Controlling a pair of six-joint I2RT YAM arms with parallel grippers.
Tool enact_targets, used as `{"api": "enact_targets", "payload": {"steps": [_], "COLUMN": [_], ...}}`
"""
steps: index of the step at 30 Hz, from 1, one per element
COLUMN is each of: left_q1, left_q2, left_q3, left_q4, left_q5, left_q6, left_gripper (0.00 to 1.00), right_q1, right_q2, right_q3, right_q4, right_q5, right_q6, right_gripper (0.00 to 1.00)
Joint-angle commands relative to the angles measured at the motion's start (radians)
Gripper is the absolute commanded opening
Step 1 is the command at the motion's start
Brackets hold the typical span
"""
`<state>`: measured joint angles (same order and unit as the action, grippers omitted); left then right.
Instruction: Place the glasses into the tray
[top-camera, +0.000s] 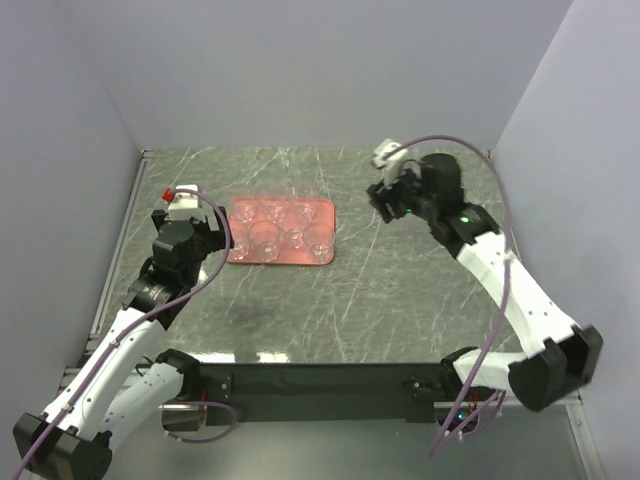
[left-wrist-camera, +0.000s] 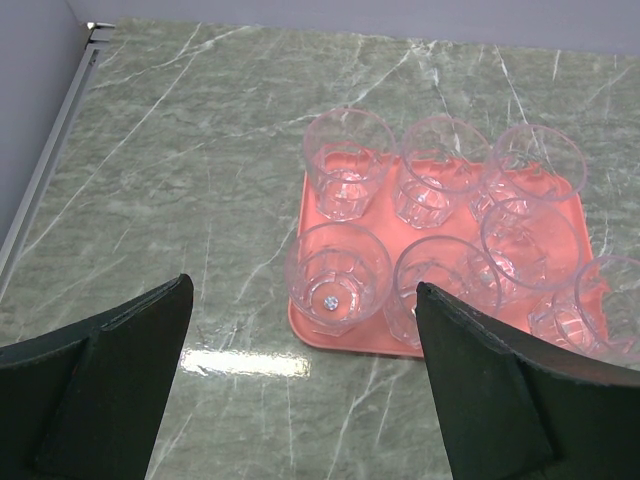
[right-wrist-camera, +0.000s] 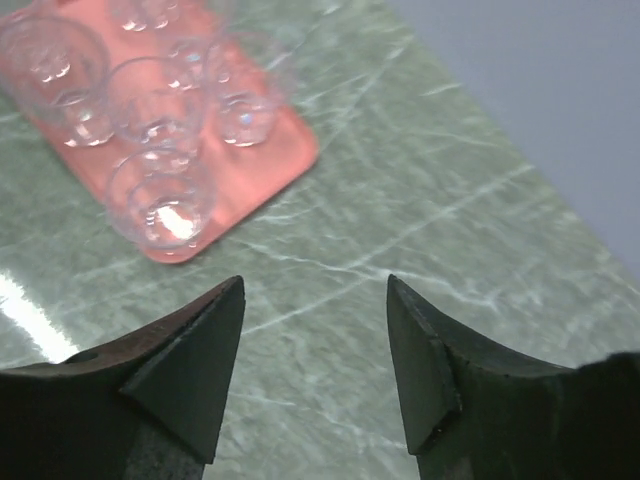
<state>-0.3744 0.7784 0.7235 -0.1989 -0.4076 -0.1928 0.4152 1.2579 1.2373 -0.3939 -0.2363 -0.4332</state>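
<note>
The salmon-pink tray (top-camera: 322, 250) lies at the back left of the marble table with several clear glasses (top-camera: 264, 237) standing upright in it. In the left wrist view the tray (left-wrist-camera: 352, 340) holds the glasses (left-wrist-camera: 337, 274) in two rough rows. My left gripper (top-camera: 214, 240) is open and empty, just left of the tray's near corner; its midpoint (left-wrist-camera: 302, 288) is before the nearest glass. My right gripper (top-camera: 386, 203) is open and empty above the table to the right of the tray. In the right wrist view (right-wrist-camera: 315, 282) the tray (right-wrist-camera: 272, 160) and glasses (right-wrist-camera: 160, 208) lie at upper left.
Grey walls close in the table on the left, back and right. A metal rail (left-wrist-camera: 48, 170) runs along the table's left edge. Bare marble (top-camera: 400, 290) lies between the tray and the arm bases.
</note>
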Motion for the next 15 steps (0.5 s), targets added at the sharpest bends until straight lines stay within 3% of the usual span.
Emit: {"api": "enact_targets", "payload": {"steps": [1, 7, 9, 15], "left_q1": [0.003, 0.003, 0.003, 0.006], "left_q2": [-0.014, -0.027, -0.025, -0.014], "left_q3": [-0.001, -0.015, -0.019, -0.006], "left_q4": [0.035, 0.041, 0.044, 0.032], "left_q5": [-0.013, -0.043, -0.045, -0.068], "left_q6": [0.006, 0.006, 0.001, -0.016], "left_gripper": [0.99, 0.99, 0.99, 0.99], "right_q1": [-0.119, -0.300, -0.326, -0.397], "right_q2": [-0.098, -0.345, -0.449, -0.620], "right_q3": [-0.071, -0.358, -0.424, -0.567], "right_q4": [0.038, 0.194, 0.263, 0.314], "right_q5": [-0.053, -0.051, -0.005, 0.195], "right_q6": [0.068, 0.163, 0.201, 0.338], "right_gripper": [0.69, 0.86, 1.00, 1.00]}}
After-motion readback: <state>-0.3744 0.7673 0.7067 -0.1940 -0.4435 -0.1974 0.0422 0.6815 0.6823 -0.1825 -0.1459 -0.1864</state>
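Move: Beyond and to the left of the empty right hand lies the loaded tray, its middle some 10 cm ahead, 21 cm left and 25 cm below. Its front-right glass is about 4 cm ahead, 11 cm left and 20 cm down; the back-right glass stands 11 cm farther out than that glass and 4 cm more to the left. From the left hand, the tray is roughly 15 cm ahead, 15 cm right and 22 cm lower. Swinging away from the filled tray through free air, the right hand goes about 15 cm to the right and, mostly in the later part, some 6 cm back towards its own base, ending slightly lower. The wrist turns about 30 degrees clockwise to point more nearly straight ahead, while the already parted, empty fingers spread to fully open, touching nothing. ##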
